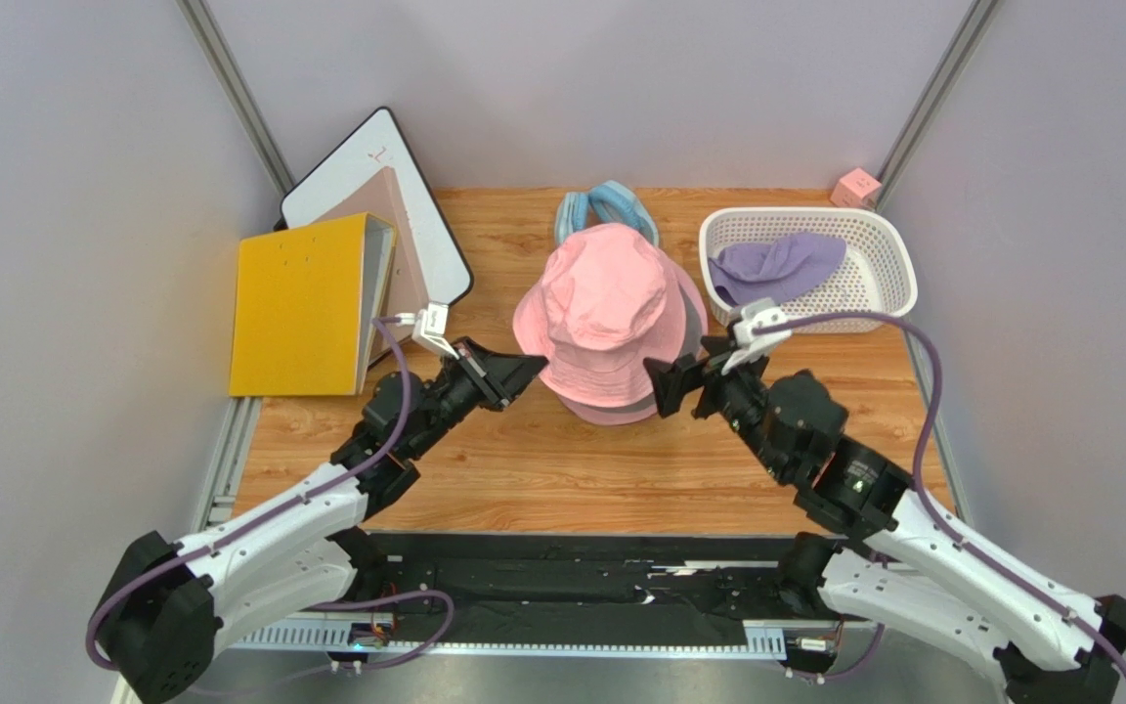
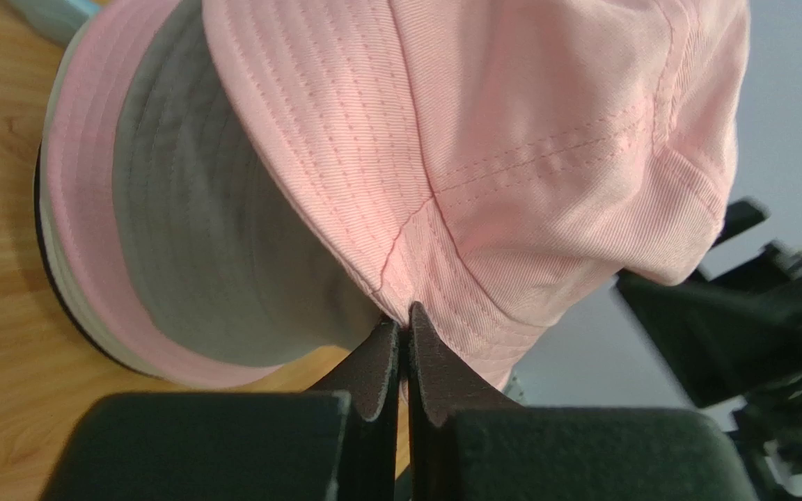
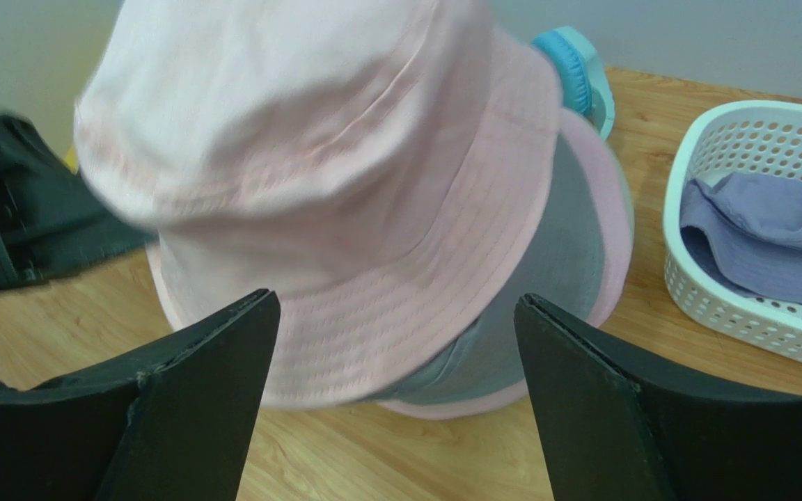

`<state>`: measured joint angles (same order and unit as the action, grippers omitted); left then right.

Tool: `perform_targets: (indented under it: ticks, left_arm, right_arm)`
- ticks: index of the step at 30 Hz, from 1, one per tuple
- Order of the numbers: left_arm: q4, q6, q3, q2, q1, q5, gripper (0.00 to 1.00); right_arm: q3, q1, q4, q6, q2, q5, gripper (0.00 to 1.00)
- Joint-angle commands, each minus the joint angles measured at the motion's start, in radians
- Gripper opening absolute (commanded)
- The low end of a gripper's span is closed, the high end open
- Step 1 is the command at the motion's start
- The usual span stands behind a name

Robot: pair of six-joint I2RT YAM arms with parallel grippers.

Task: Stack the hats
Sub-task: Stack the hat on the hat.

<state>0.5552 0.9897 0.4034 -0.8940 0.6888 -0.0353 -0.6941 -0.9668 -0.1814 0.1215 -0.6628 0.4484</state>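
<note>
A pink hat (image 1: 606, 301) is held in the air above a pile of hats in the middle of the table. Under it show a grey hat (image 2: 196, 240) and the rim of another pink one (image 2: 81, 209). My left gripper (image 1: 525, 364) is at the pile's left side, shut on the raised pink hat's brim (image 2: 447, 313). On the pile's right, my right gripper (image 1: 672, 385) stands open; its fingers straddle the brim (image 3: 374, 313) without touching it. A lavender hat (image 1: 775, 264) lies crumpled in the white basket (image 1: 877, 235).
A light blue padded ring (image 1: 606, 206) sits just behind the pile. A yellow binder (image 1: 305, 301) and a white board (image 1: 378, 169) lean at the back left. A small pink block (image 1: 855, 188) is in the back right corner.
</note>
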Motion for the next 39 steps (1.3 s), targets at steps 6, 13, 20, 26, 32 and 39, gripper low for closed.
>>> perform_targets:
  ticks: [6, 13, 20, 26, 32, 39]
  left_arm:
    - [-0.014, -0.106, 0.043, -0.075, -0.014, -0.140, 0.00]
    - [-0.057, -0.167, 0.055, -0.075, -0.015, -0.147, 0.00]
    - [-0.063, -0.178, 0.063, -0.082, -0.015, -0.153, 0.00]
    - [-0.070, -0.187, 0.064, -0.083, -0.017, -0.153, 0.00]
    - [-0.084, -0.197, 0.066, -0.076, -0.018, -0.150, 0.00]
    - [-0.123, -0.264, 0.087, -0.071, -0.018, -0.150, 0.00]
  right_arm:
    - [-0.076, 0.480, 0.029, 0.248, -0.115, -0.684, 0.86]
    - [0.010, 0.732, 0.288, 0.417, -0.207, -1.025, 0.80]
    - [0.054, 0.790, 0.488, 0.492, -0.282, -1.168, 0.63]
    - [0.061, 0.804, 0.577, 0.526, -0.331, -1.211, 0.53]
    - [0.056, 0.806, 0.605, 0.541, -0.353, -1.206, 0.35]
    - [0.042, 0.806, 0.592, 0.532, -0.373, -1.185, 0.00]
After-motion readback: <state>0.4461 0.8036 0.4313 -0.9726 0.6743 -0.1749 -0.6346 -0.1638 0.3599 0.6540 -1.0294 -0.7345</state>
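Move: My left hand already pinches the left brim of the pink hat; the grey hat on top of the stack, its goal, lies about 11 cm to the right, 3 cm ahead and some 8 cm below. From my empty, open right hand the pink hat's middle is about 8 cm ahead and 9 cm left at about its height, and the grey hat 5 cm ahead, 6 cm left and 8 cm lower. The basket stands 15 cm ahead, 19 cm right, some 20 cm down. I sweep my open right hand about 7 cm forward along the right side of the pink hat, rising briefly and veering right before dipping and easing back up; as it goes I roll its left side up some 30 degrees, turn the fingers further left and shut them on the right brim. My left hand keeps its pinch and lowers its side about 4.5 cm, mostly at the start, rolling slightly. ##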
